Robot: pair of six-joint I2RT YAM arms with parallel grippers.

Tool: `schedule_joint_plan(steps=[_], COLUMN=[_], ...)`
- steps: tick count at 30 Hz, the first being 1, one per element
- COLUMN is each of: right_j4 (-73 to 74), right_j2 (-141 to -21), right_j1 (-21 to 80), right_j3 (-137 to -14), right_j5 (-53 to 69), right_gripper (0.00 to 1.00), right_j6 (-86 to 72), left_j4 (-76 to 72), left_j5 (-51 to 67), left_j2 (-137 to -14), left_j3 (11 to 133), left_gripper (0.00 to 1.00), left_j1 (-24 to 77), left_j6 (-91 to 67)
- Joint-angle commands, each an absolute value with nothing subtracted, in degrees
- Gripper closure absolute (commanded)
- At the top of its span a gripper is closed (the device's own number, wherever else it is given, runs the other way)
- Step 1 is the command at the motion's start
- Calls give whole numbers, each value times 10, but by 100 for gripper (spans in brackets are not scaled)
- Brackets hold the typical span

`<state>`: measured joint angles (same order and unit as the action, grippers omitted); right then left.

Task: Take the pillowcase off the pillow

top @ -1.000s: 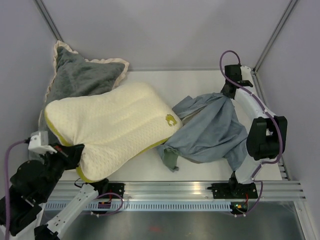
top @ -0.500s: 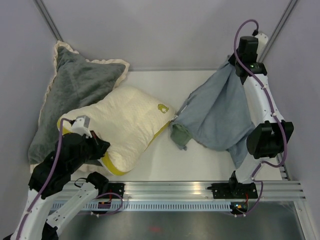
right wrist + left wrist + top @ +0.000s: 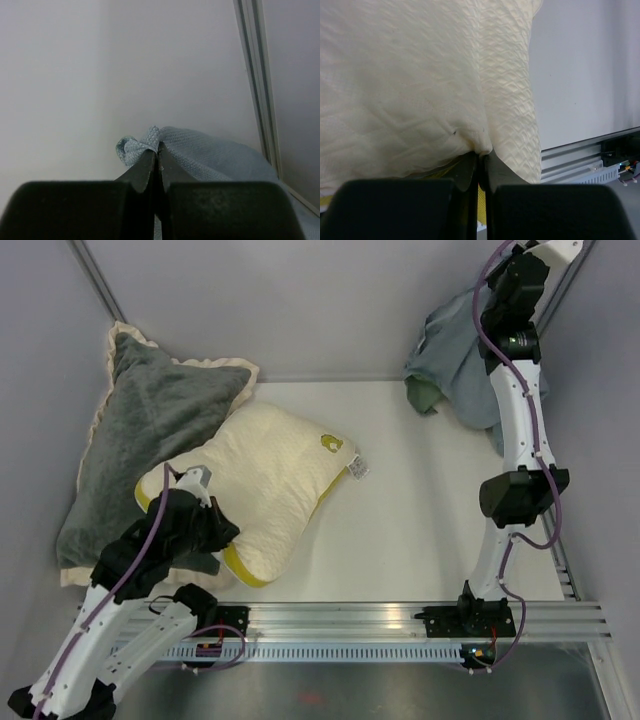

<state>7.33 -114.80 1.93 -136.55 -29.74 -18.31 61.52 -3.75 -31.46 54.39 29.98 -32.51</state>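
The cream quilted pillow with its yellow-green edge lies bare on the left half of the table. My left gripper is shut on its near-left corner. In the left wrist view the jaws pinch a fold of the pillow's cloth. The grey-blue pillowcase hangs bunched in the air at the back right corner, fully apart from the pillow. My right gripper holds it up high. In the right wrist view the jaws are shut on a bunched edge of the pillowcase.
A dark grey plush pillow with a cream ruffle leans in the back left corner, touching the cream pillow. Grey walls close the left, back and right sides. An aluminium rail runs along the near edge.
The right arm has risen up and back, lifting the pillowcase off the table and clear of the pillow. The left arm has moved the pillow's held corner down and rightward and turned it.
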Motion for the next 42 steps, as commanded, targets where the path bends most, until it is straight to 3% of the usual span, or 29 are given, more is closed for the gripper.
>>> schedule_joint_plan(steps=[1, 9, 10, 12, 13, 16, 18, 21, 25, 29, 33, 42], right_j4=[82, 129, 147, 239, 270, 288, 260, 264, 292, 273, 269, 65], right_j2=[-1198, -1162, -1166, -1197, -1224, -1234, -1204, -1145, -1040, -964, -926, -983], right_j1=[15, 11, 10, 4, 4, -20, -9, 32, 99, 170, 219, 236], right_j3=[-1398, -1141, -1130, -1130, -1137, -1094, -1022, -971, -916, -833, -777, -608], right_j5=[-323, -316, -314, -282, -250, -181, -198, -222, -260, -208, -165, 145], right_gripper=[99, 100, 96, 79, 50, 11, 3, 2, 2, 2, 2, 2], right_j6=[-163, -283, -295, -322, -350, -355, -346, -321, -296, -304, -299, -333], left_j4=[540, 412, 404, 393, 389, 374, 360, 343, 342, 365, 413, 456], left_j5=[13, 173, 200, 208, 208, 215, 227, 220, 224, 214, 182, 126], left_j2=[-355, -431, -454, -481, -506, -543, -569, -581, -562, -534, -510, -400], left_j3=[544, 519, 507, 502, 497, 490, 486, 488, 490, 495, 511, 555], left_gripper=[98, 98, 98, 98, 98, 98, 98, 94, 76, 40, 19, 13], left_j1=[300, 301, 302, 307, 315, 338, 354, 401, 414, 414, 414, 414], left_j6=[-313, -331, -331, -330, -330, -335, -339, -344, -338, -326, -319, -352])
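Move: The left hand still grips the pillow's near edge. The pillow's middle lies about 13 cm ahead, 3 cm right and 10 cm below; the bare table for it is some 14 cm to the right, 2 cm ahead, 21 cm down. The grey cushion's middle is about 22 cm ahead, 20 cm left, 15 cm below. The right hand holds the pillowcase high; the far right table corner is nearly straight below, some 48 cm, and the pillow about 60 cm left, 31 cm back, 42 cm down. The right fingers let go of the pillowcase partway through a 44 cm plunge over the far right corner; the open hand then swings about 25 cm left and well back, tipping down, to beside the pillow's right edge. The left hand carries the pillow edge some 14 cm right and 7 cm down, turning clockwise, opens wide and lifts free. ##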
